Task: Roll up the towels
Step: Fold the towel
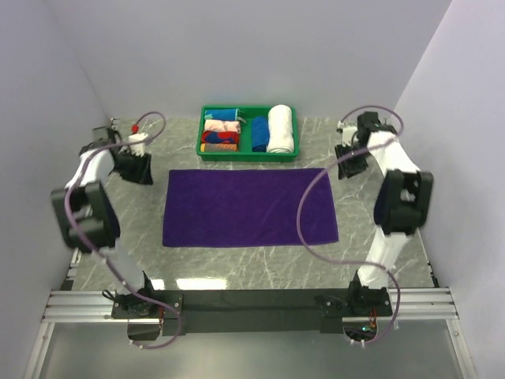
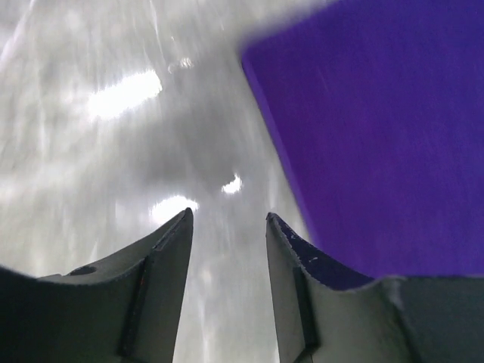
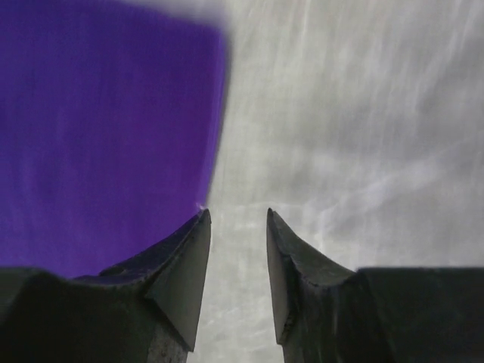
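The deep-purple towel [image 1: 249, 207] lies flat and fully spread in the middle of the grey marble table. My left gripper [image 1: 136, 168] hovers open and empty just beyond the towel's far left corner; its wrist view shows the towel [image 2: 378, 136] to the right of the gripper [image 2: 228, 215]. My right gripper [image 1: 346, 164] hovers open and empty just beyond the far right corner; its wrist view shows the towel [image 3: 98, 128] to the left of the gripper [image 3: 237, 213]. Neither gripper touches the cloth.
A green tray [image 1: 293, 134] stands at the back centre, just behind the towel. It holds a rolled white towel [image 1: 279, 128], a blue towel [image 1: 259, 133] and several coloured cloths [image 1: 221, 131]. White walls close in both sides. Purple cables loop from both arms.
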Robot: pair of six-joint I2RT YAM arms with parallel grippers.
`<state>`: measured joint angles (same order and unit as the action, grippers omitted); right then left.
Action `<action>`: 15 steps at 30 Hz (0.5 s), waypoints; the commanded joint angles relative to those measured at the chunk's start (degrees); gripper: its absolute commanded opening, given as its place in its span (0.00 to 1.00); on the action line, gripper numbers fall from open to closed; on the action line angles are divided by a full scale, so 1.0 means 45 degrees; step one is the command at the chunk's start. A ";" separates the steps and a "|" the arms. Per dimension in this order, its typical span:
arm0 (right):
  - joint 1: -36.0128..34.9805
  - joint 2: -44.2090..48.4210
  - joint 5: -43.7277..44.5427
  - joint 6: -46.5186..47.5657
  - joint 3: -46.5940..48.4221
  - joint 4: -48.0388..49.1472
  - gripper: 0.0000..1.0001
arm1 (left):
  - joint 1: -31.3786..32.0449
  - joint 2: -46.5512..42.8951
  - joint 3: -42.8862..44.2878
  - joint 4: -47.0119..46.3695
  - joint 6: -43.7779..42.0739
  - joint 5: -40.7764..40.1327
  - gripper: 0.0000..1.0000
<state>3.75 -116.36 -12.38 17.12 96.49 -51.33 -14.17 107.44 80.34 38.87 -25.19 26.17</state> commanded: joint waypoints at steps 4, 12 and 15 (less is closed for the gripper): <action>-0.0285 0.5053 -0.0238 0.3088 -0.4715 -0.1247 0.31 | -0.0542 -0.4962 -0.3528 0.3856 -0.6095 0.1274 0.43; -0.2354 0.6677 0.0095 0.1977 -0.8411 -0.0353 0.08 | 0.0139 -0.6862 -0.7144 0.3297 -0.5361 0.1216 0.29; -0.3078 0.6443 0.0406 0.1450 -0.9292 0.0292 0.06 | 0.0629 -0.6981 -0.7810 0.2497 -0.4697 0.0825 0.27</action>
<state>-7.94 -87.94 -12.51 26.02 56.40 -53.89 -13.34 78.50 46.87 53.89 -47.33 30.11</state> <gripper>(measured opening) 0.066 0.281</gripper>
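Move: The purple towel lies flat between the grippers. From the left gripper, its near left corner is about 23 cm back, 6 cm right and 5 cm below, while its far left corner is 6 cm ahead and 4 cm right. From the right gripper, the near right corner is some 23 cm back and 4 cm left, 5 cm below, and the far right corner 6 cm ahead, 3 cm left. The green tray's middle is roughly 20 cm ahead and 33 cm left of it. Swing both empty grippers back about 20 cm alongside the towel's short sides, lifting some 4 cm on the way, then sinking below the starting height towards the near corners, each drifting 5 cm inward. Turn the left wrist about 20 degrees clockwise and the right as much counter-clockwise. Meanwhile narrow the left fingers by nearly half and bring the right ones almost shut. ##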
